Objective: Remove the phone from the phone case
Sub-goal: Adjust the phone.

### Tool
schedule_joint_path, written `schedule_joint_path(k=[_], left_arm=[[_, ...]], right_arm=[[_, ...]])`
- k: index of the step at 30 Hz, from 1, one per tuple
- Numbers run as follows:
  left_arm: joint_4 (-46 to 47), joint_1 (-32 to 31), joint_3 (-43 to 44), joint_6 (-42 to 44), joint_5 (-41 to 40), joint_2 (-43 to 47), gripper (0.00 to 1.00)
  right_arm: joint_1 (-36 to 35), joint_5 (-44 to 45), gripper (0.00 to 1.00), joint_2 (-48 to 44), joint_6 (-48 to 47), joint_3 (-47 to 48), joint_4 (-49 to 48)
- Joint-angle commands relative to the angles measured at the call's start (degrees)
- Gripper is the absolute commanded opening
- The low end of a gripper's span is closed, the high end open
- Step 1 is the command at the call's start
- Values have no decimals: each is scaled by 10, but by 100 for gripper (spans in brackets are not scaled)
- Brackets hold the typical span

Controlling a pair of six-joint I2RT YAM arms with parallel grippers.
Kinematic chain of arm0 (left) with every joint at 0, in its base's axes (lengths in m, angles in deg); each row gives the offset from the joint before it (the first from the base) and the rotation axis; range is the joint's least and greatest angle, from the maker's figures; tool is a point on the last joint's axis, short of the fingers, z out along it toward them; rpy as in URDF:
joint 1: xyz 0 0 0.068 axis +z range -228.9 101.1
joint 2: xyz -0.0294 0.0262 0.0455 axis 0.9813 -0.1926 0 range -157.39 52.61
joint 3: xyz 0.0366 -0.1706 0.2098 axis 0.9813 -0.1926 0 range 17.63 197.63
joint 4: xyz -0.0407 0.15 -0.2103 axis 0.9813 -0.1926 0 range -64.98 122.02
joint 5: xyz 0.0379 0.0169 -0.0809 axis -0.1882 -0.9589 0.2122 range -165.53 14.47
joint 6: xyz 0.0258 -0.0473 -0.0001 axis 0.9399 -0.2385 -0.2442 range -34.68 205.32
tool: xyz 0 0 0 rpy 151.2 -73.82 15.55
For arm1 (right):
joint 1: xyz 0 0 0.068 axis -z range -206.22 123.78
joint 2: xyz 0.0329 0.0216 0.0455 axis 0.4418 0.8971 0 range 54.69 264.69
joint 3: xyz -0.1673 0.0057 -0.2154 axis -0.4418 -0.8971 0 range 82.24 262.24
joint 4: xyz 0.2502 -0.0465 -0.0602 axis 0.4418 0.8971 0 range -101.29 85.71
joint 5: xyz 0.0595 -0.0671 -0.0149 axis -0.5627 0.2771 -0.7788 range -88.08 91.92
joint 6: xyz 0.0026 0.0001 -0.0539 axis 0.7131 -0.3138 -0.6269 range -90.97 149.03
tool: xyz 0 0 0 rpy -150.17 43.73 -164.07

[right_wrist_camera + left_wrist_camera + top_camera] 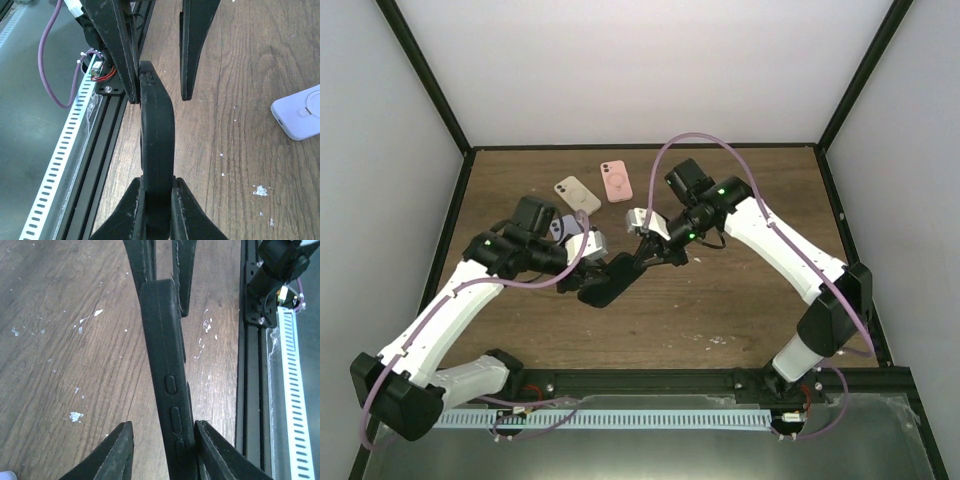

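Observation:
A black phone case [608, 280] hangs above the table between my two grippers, edge-on in both wrist views [165, 350] [156, 125]. I cannot tell the phone apart from the case; both look black. My right gripper [157, 182] is shut on one end of the case, a finger pressed to each side. My left gripper [164, 425] straddles the other end with its jaws apart. One of its fingers [215, 450] touches the case's side, while the other finger [112, 455] stands clear of it with wood showing in the gap.
A beige phone [577, 193] and a pink one [616, 180] lie flat at the back of the table. A lavender one [300, 117] lies beside the left arm. A black rail [650, 385] and a white slotted strip [292, 390] run along the near edge.

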Motion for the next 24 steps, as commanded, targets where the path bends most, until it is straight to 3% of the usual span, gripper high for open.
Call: schedule_joint_path(k=[1,5,9,10,19,22,24], left_arm=[[-1,-4,-5,-5,-4,-18,32],[-8,-4,-4,-8,10,-26,19],[20,-4,-7,-38,26,-16,0],[27,-2,-7,-50,28,-13,0],[145,114,-6,-183,164,-7,0],[241,143,-21,-279,200,1,0],[343,164,-37,-361,218,9,0]], right_arm=[[-3,-44,1,10,8,49,14],[-3,-45,1,20,8,64,18],[-1,-46,1,26,12,69,16],[1,-50,5,27,19,68,12],[87,-142,69,25,154,77,-128],[106,-171,83,19,242,48,-232],[106,-186,86,14,287,18,-294]])
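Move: The left hand's part-open fingers straddle the phone's near-left end, its middle about 5 cm to their right and level ahead. The right hand already grips the other end, with the phone's middle some 6 cm to its left and 4 cm back. Roughly 22 cm below the left hand on the table, the purple case lies about 15 cm ahead and 5 cm left, the cream case some 26 cm ahead and 5 cm left. The left fingers, sinking about a centimetre, close from part-open until they pinch the phone's near-left end, while the right hand keeps its grip on the far end and creeps forward barely a centimetre; only then do the right fingers spread wide and let go, that hand pulling off forward and up with its fingertips lifting. The left hand, keeping its pinch, carries the phone about 6 cm forward and 3 to 4 cm up from its lowest point, its fingers tilting up towards level and swinging counter-clockwise, some 25 degrees in all. ##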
